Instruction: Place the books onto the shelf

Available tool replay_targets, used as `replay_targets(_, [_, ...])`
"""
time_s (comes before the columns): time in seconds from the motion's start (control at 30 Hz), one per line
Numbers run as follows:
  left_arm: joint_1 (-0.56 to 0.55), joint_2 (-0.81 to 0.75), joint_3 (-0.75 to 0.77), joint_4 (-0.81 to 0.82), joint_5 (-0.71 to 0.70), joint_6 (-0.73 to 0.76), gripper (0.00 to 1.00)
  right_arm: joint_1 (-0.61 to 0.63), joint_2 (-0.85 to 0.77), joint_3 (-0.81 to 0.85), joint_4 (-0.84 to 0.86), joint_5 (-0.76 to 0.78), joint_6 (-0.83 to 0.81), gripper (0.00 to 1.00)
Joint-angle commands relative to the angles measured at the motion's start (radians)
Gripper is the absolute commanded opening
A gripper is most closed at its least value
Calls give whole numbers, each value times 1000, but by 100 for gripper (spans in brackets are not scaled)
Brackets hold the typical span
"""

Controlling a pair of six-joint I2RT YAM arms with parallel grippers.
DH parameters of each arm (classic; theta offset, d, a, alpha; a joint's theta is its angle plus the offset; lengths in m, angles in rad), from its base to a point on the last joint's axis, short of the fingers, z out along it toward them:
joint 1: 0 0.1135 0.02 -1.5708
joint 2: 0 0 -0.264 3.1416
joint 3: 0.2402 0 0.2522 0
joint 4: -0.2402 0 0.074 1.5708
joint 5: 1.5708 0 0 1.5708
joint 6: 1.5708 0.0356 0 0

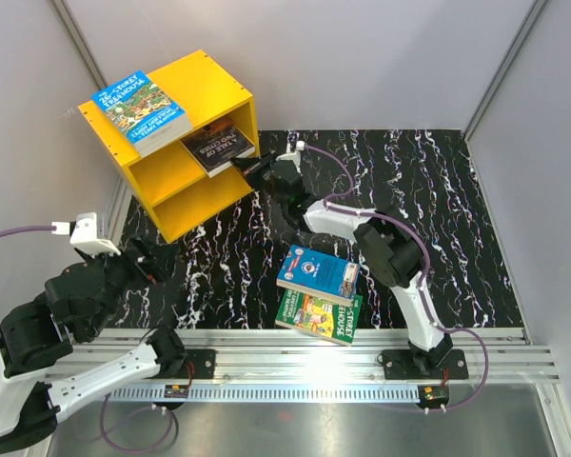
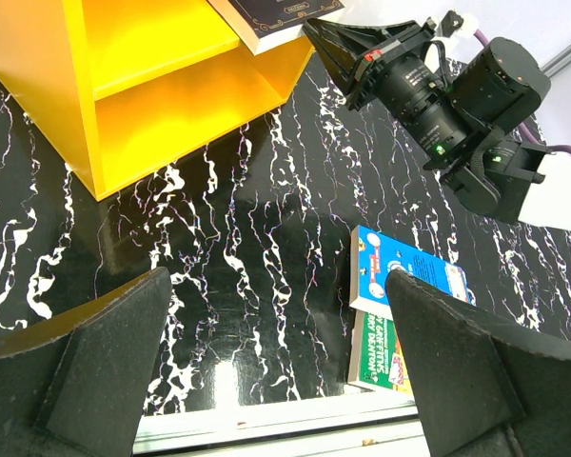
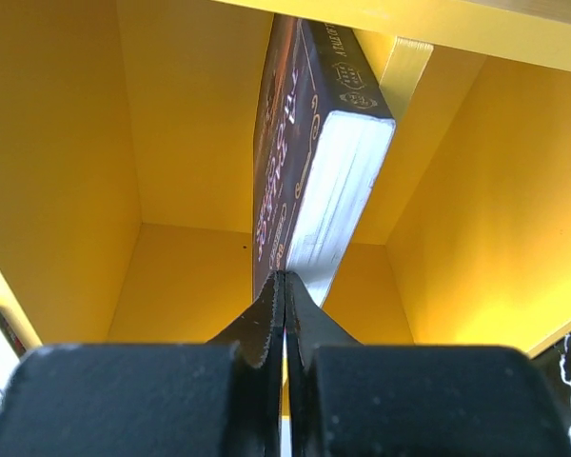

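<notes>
The yellow shelf (image 1: 202,80) stands at the back left. A blue cartoon-covered book (image 1: 141,109) lies on its flat top. A dark book (image 1: 219,146) lies on the middle board and juts out of the open front. My right gripper (image 1: 244,164) is shut, with its tips against that book's outer edge (image 3: 295,143) and nothing between its fingers (image 3: 266,319). On the table near the right arm's base, a blue book (image 1: 317,273) lies over a green one (image 1: 319,317). My left gripper (image 2: 278,286) hangs wide open and empty above the table at the near left.
A metal rail (image 1: 314,357) runs along the table's near edge, just in front of the stacked books. White walls close in the back and both sides. The right arm (image 1: 385,252) stretches across the table's middle towards the shelf.
</notes>
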Motion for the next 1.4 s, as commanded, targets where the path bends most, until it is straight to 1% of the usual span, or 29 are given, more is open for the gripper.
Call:
replay_targets(0.0, [-2,-4,12,11,-28,9,99,14,38,44,11,-19,-8,0])
replay_targets(0.13, [-2,-1,13,6,-23,3,99,9,24,19,34,-27,-33,0])
replay_targets(0.23, [-2,0,13,11,-20,0,99,14,-36,-51,66,-36,-62,0])
replay_targets(0.3, [-2,3,10,12,-20,0,99,20,-124,-121,49,-42,-97,0])
replay_targets(0.33, [-2,3,9,15,-20,1,99,28,-163,-146,40,-36,-143,0])
replay_targets(0.37, [-4,6,9,18,-22,3,99,49,-251,-169,0,-33,-166,0])
replay_targets(0.4, [-2,8,7,18,-25,4,99,61,-299,-197,-23,-24,-195,0])
replay_targets(0.43, [-4,10,6,23,-27,10,99,78,-347,-199,-61,-16,-252,0])
replay_targets(0.47, [-4,14,6,25,-36,13,99,119,-435,-193,-165,-4,-281,0])
replay_targets(0.5, [-4,17,6,29,-40,16,99,145,-473,-173,-229,20,-307,0])
replay_targets(0.53, [-2,19,6,32,-45,22,99,170,-503,-109,-297,31,-347,0])
replay_targets(0.57, [-4,25,4,35,-51,26,99,190,-551,-66,-434,39,-359,0])
replay_targets(0.6, [-2,28,7,40,-56,29,99,230,-566,32,-508,45,-363,0])
replay_targets(0.67, [-2,39,7,49,-63,33,99,265,-592,132,-702,44,-370,0])
replay_targets(0.7, [-2,42,6,51,-65,35,99,294,-611,228,-757,56,-372,0])
replay_targets(0.77, [-2,55,-4,61,-73,33,99,322,-620,318,-887,62,-376,0])
replay_targets(0.8, [-2,60,-10,66,-74,30,99,334,-631,396,-920,64,-378,2])
replay_targets(0.9, [-2,89,-31,86,-82,19,99,359,-654,502,-1030,86,-373,5])
replay_targets(1.0, [-2,129,-48,118,-85,13,99,362,-694,518,-1075,112,-387,9])
replay_targets(1.07, [-2,163,-50,144,-82,9,99,364,-730,504,-1072,126,-410,14])
replay_targets(1.13, [-2,184,-48,178,-73,10,99,362,-764,457,-1074,172,-415,21])
replay_targets(1.17, [-2,206,-47,190,-60,12,99,362,-808,429,-1054,188,-415,33])
replay_targets(1.2, [-2,218,-42,199,-53,15,99,361,-838,359,-1034,203,-416,42])
replay_targets(1.23, [-2,232,-37,219,-40,16,99,361,-867,317,-1002,208,-434,53])
replay_targets(1.27, [-2,256,-33,222,-34,16,99,362,-931,273,-944,218,-442,69])
replay_targets(1.3, [-2,269,-28,230,-25,15,99,361,-962,180,-925,263,-450,76])
replay_targets(1.33, [-2,278,-27,247,-8,15,99,361,-993,139,-911,280,-483,89])
replay_targets(1.37, [-2,299,-27,258,4,16,98,362,-1046,102,-905,297,-511,96])
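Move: The right gripper's shut tips are at the near edge of the dark Tale of Two Cities book on the middle shelf, whose middle is about 7 cm ahead and 6 cm left, roughly level. The blue book lies on the table about 25 cm back, 20 cm right and 20 cm below; the green book is 10 cm nearer the base. From the left gripper, the blue book is some 7 cm ahead, 32 cm right and 31 cm down. Bring the right gripper free of the dark book's edge, dipping slightly as it draws back, then swing it fast back about 28 cm and up some 40 cm, tipping the fingers up about 20 degrees. Drift right and sink 8 cm from the peak, opening the fingers wide high above the blue book. Late on, ease the open left gripper forward and right towards the blue book, slightly down. ##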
